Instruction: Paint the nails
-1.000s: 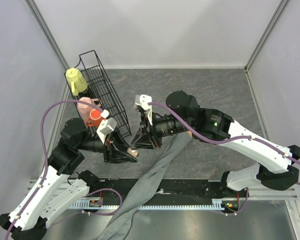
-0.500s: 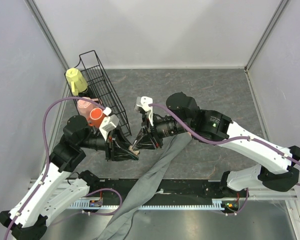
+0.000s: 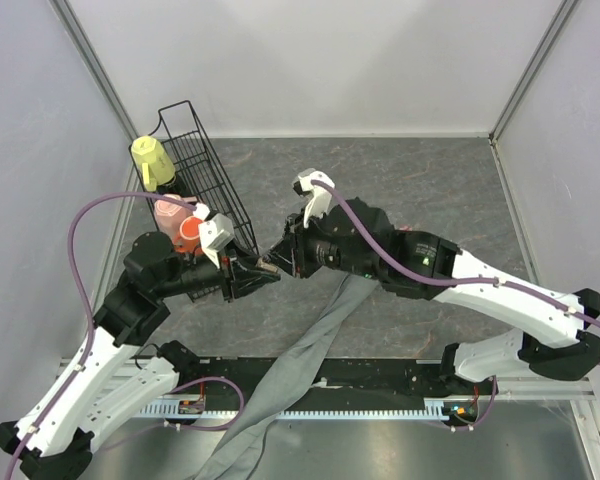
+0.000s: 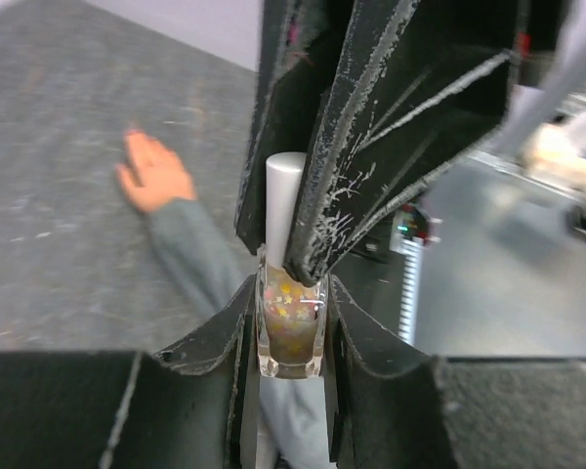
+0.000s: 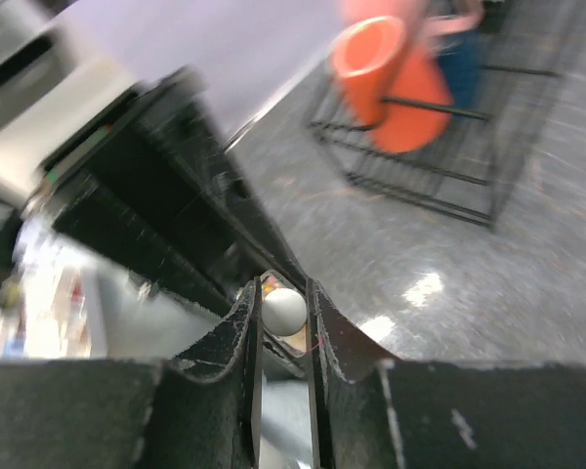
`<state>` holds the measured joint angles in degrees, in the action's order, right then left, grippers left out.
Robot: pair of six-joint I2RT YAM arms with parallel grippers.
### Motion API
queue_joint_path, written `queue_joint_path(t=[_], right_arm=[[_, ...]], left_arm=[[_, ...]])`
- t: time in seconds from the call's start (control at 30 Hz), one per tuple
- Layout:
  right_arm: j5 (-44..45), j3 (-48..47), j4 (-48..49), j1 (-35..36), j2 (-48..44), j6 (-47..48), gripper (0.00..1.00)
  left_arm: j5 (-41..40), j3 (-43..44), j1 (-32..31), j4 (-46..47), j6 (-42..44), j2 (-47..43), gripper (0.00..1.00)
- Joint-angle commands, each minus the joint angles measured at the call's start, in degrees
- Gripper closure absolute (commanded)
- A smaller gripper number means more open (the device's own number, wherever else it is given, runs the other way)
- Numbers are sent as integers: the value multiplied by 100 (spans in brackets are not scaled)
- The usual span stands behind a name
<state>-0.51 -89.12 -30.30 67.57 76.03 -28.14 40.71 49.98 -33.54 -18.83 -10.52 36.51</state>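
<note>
A small clear nail polish bottle with glittery stars is clamped in my left gripper, which is shut on it. From above, my right gripper is shut on the bottle's white cap, seen as a white cylinder in the left wrist view. The two grippers meet above the table. The peach mannequin hand lies flat on the table with its grey sleeve. The nails are too small to make out. My right arm hides the hand in the top view, where only the sleeve shows.
A black wire rack stands at the back left, holding a yellow cup, a pink cup and an orange cup. The rack is close behind my left arm. The sleeve trails over the black rail at the near edge.
Both grippers have carried the bottle away from the near edge. The right wrist has rolled and the right gripper has moved toward the back.
</note>
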Motion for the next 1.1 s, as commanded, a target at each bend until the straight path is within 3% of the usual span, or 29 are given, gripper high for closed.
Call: queue_joint_path(t=[0.0,0.07,0.27,0.3,0.37,0.4,0.47,0.57,0.63,0.83,0.97,1.07], right_arm=[[3745,-174,-1019,922,52,-1692,100],[4660,-237,-1346,1414,263,-2291,100],[4807,-1036,-1628,1777,1036,-1987,100],[4780,-1115,-1628,1768,1063,-1872,98],[4745,-1186,-1610,1742,949,-1504,83],[4527,-1186,-1558,1698,784,-1293,67],[3922,-1213,-1452,1418,625,-940,52],[2516,-1161,-1461,935,352,-351,43],[1499,-1099,-1443,619,158,53,43],[-392,-677,-1329,266,-211,1091,47],[-1160,-659,-1118,204,-203,1355,50],[-1643,-738,-1004,195,-106,1425,45]], left_arm=[[-1865,5,58,441,560,225,98],[-1900,-145,58,791,438,251,98],[-1988,-383,58,777,393,216,98],[-1944,-392,58,723,402,181,98],[-1655,-401,58,566,420,102,98],[-1506,-384,58,399,420,84,98],[-918,-357,58,231,411,32,98],[-57,-453,58,143,376,-109,98],[531,-480,58,134,306,-188,98],[1753,-357,58,248,-55,-162,98],[2248,-243,58,319,-274,-74,98],[2293,-208,58,310,-284,-74,98]])
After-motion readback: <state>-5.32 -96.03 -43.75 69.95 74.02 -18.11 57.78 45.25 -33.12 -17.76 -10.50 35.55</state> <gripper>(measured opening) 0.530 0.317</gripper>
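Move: The left gripper already pinches the nail polish bottle, its white cap about 2 cm right, 1 cm ahead and 2 cm above that hand point. The right gripper already holds the cap between its pads, level and about 1 cm left of its hand point. From the right gripper, the orange mug in the rack is some 15 cm ahead, 24 cm left and 28 cm below; the mannequin hand is roughly 14 cm ahead, 20 cm right and 36 cm below. Keep the right fingers pinched on the cap and turn them about 35 degrees clockwise while both hands ease forward and down and the left turns slightly the other way. Then open the right fingers, draw off the cap rightward and up, and swing back counter-clockwise; bring the left gripper back about 8 cm, still holding the bottle and turning clockwise. ##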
